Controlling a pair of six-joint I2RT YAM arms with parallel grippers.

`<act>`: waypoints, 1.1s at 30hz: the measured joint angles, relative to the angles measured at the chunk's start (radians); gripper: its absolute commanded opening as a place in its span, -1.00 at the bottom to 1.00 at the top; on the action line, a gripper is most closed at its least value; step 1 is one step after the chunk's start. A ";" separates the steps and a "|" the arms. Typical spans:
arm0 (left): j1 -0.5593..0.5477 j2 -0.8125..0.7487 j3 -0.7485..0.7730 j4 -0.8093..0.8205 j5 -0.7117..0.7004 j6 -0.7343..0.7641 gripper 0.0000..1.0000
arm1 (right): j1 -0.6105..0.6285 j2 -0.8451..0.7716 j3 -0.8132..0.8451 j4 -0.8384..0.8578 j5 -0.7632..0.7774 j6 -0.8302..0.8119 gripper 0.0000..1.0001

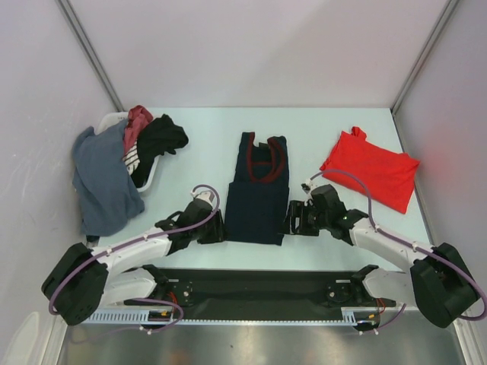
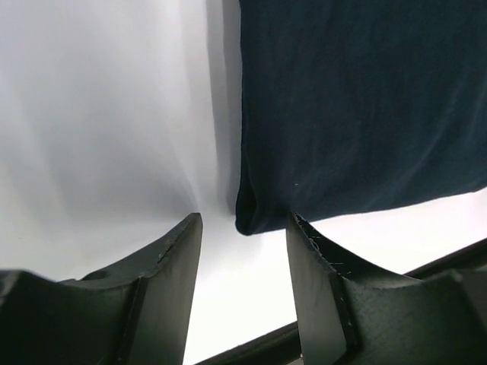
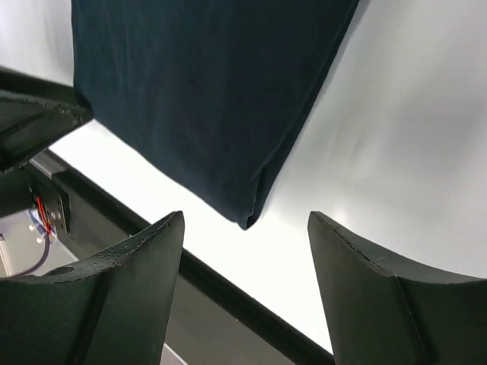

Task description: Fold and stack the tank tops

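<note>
A dark navy tank top (image 1: pixel 257 195) with maroon trim lies flat in the middle of the table, folded crosswise, its folded edge toward the arms. The red tank top (image 1: pixel 370 169) lies folded at the right. My left gripper (image 1: pixel 219 226) sits low at the navy top's near left corner (image 2: pixel 251 222); its jaws stand open with the corner just ahead of the gap. On the other side my right gripper (image 1: pixel 292 219) is open too, close to the near right corner (image 3: pixel 247 220), with nothing between its fingers.
A white basket (image 1: pixel 149 174) at the back left holds several garments, with a grey-blue cloth (image 1: pixel 101 179) draped over its near side. A black strip (image 3: pixel 228 293) runs along the table's near edge. White walls close in the left, back and right.
</note>
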 measured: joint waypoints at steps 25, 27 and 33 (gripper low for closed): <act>0.000 0.090 -0.019 0.123 0.052 0.005 -0.99 | 0.063 0.149 -0.136 0.241 -0.102 0.100 -1.00; 0.000 0.082 -0.027 0.133 0.055 0.005 -0.99 | 0.063 0.149 -0.137 0.234 -0.097 0.098 -1.00; -0.056 0.036 -0.073 0.163 0.058 -0.016 -0.99 | 0.064 0.069 -0.152 0.149 -0.063 0.098 -1.00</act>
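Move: The near-left corner of the navy tank top lies about 1 cm right of the left hand and 1 cm below it, level with it fore and aft. The near-right corner is about 3 cm back, 2 cm left and 5 cm below the right hand, which has just come in. From the right hand, the dark red neckline is some 34 cm ahead and 7 cm left, and the folded red garment about 30 cm ahead and 25 cm right. The right hand sinks nearly 5 cm while easing back some 3 cm and a little left over the near-right corner, tipping about 10 degrees further down, as the left hand shifts only about 1.5 cm right and 1 cm down onto its own corner. Both sets of fingers close from open and pinch the two near corners of the navy tank top at the table, then begin a small tug, the left hand back and slightly right, the right hand rightward and slightly back. ##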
